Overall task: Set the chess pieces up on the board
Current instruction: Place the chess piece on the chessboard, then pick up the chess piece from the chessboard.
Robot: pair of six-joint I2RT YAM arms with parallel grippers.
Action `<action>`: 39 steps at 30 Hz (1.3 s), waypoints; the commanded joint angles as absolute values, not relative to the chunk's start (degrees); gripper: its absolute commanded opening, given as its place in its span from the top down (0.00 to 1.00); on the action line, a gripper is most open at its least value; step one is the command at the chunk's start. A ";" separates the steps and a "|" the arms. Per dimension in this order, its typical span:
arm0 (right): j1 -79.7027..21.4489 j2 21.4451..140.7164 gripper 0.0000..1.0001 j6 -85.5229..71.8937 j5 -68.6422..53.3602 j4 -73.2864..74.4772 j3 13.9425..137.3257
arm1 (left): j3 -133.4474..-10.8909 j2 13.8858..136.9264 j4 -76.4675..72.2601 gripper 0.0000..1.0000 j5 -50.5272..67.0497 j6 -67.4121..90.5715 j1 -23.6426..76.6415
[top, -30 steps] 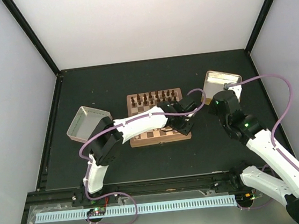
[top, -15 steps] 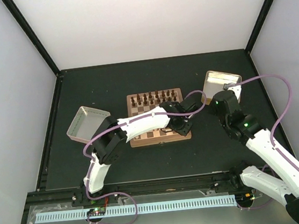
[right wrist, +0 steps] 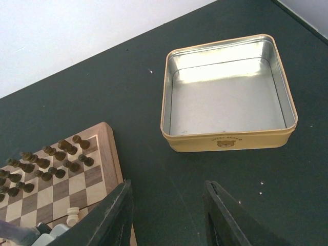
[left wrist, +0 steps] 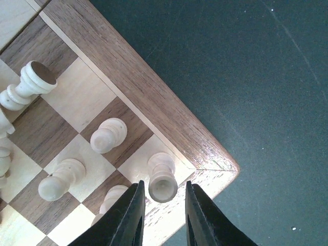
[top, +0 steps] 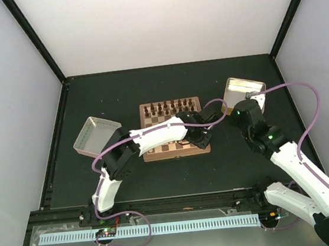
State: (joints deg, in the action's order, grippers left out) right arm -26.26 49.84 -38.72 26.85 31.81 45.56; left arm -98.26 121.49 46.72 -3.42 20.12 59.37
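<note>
The board (left wrist: pixel 154 97) shows its corner in the left wrist view, and a pale cream rook (left wrist: pixel 162 177) stands upright on the light corner square. My left gripper (left wrist: pixel 164 185) straddles the rook's top, open, with a thin gap at each finger. Other pale chess pieces (left wrist: pixel 108 135) stand on neighbouring squares. From above, the left gripper (top: pixel 200 136) hangs over the near right corner of the board (top: pixel 175 151). Dark pieces (top: pixel 168 107) line the far rows. My right gripper (right wrist: pixel 166 205) is open and empty over the dark table, right of the board (right wrist: pixel 110 154).
An empty yellow-rimmed tin (right wrist: pixel 228 139) sits beyond the right gripper; from above the tin (top: pixel 245 90) lies at the back right. A second shallow tin (top: pixel 96 135) lies left of the board. Purple cables loop over both arms.
The left jaws have parted slightly, letting go of the rook, which stands on the corner square. The left arm shifted a little over the board corner. The right arm has not moved.
</note>
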 commanded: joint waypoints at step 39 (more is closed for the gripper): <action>-41.21 106.02 0.57 -24.00 -2.68 42.93 83.49 | -45.13 62.50 23.70 0.54 -3.96 27.91 30.80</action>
State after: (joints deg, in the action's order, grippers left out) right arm -40.62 102.94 -24.29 -4.40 36.82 80.68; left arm -45.98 64.14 26.63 -4.73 27.29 32.03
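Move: The right hand, empty, has the heap of loose white pieces about 24 cm to its left, 5 cm ahead and 18 cm below. The dark pieces stand some 12 cm beyond that heap, and the tin lies about 16 cm ahead and 12 cm right of the hand. The left hand's open fingers straddle the rook on the near right corner square. From this hand the heap is 10 cm left and 7 cm ahead, the nearest pawn 3 cm ahead. Leaving the standing rook between its already open fingers, the left hand lifts straight off it by almost 13 cm, then swings about 25 cm left across the board to its left side, opening wider and turning some 35 degrees counter-clockwise. The right hand sweeps 25 cm left over the loose white pieces, sinking 10 cm and edging forward, fingers still open as they tip down and swing counter-clockwise. ##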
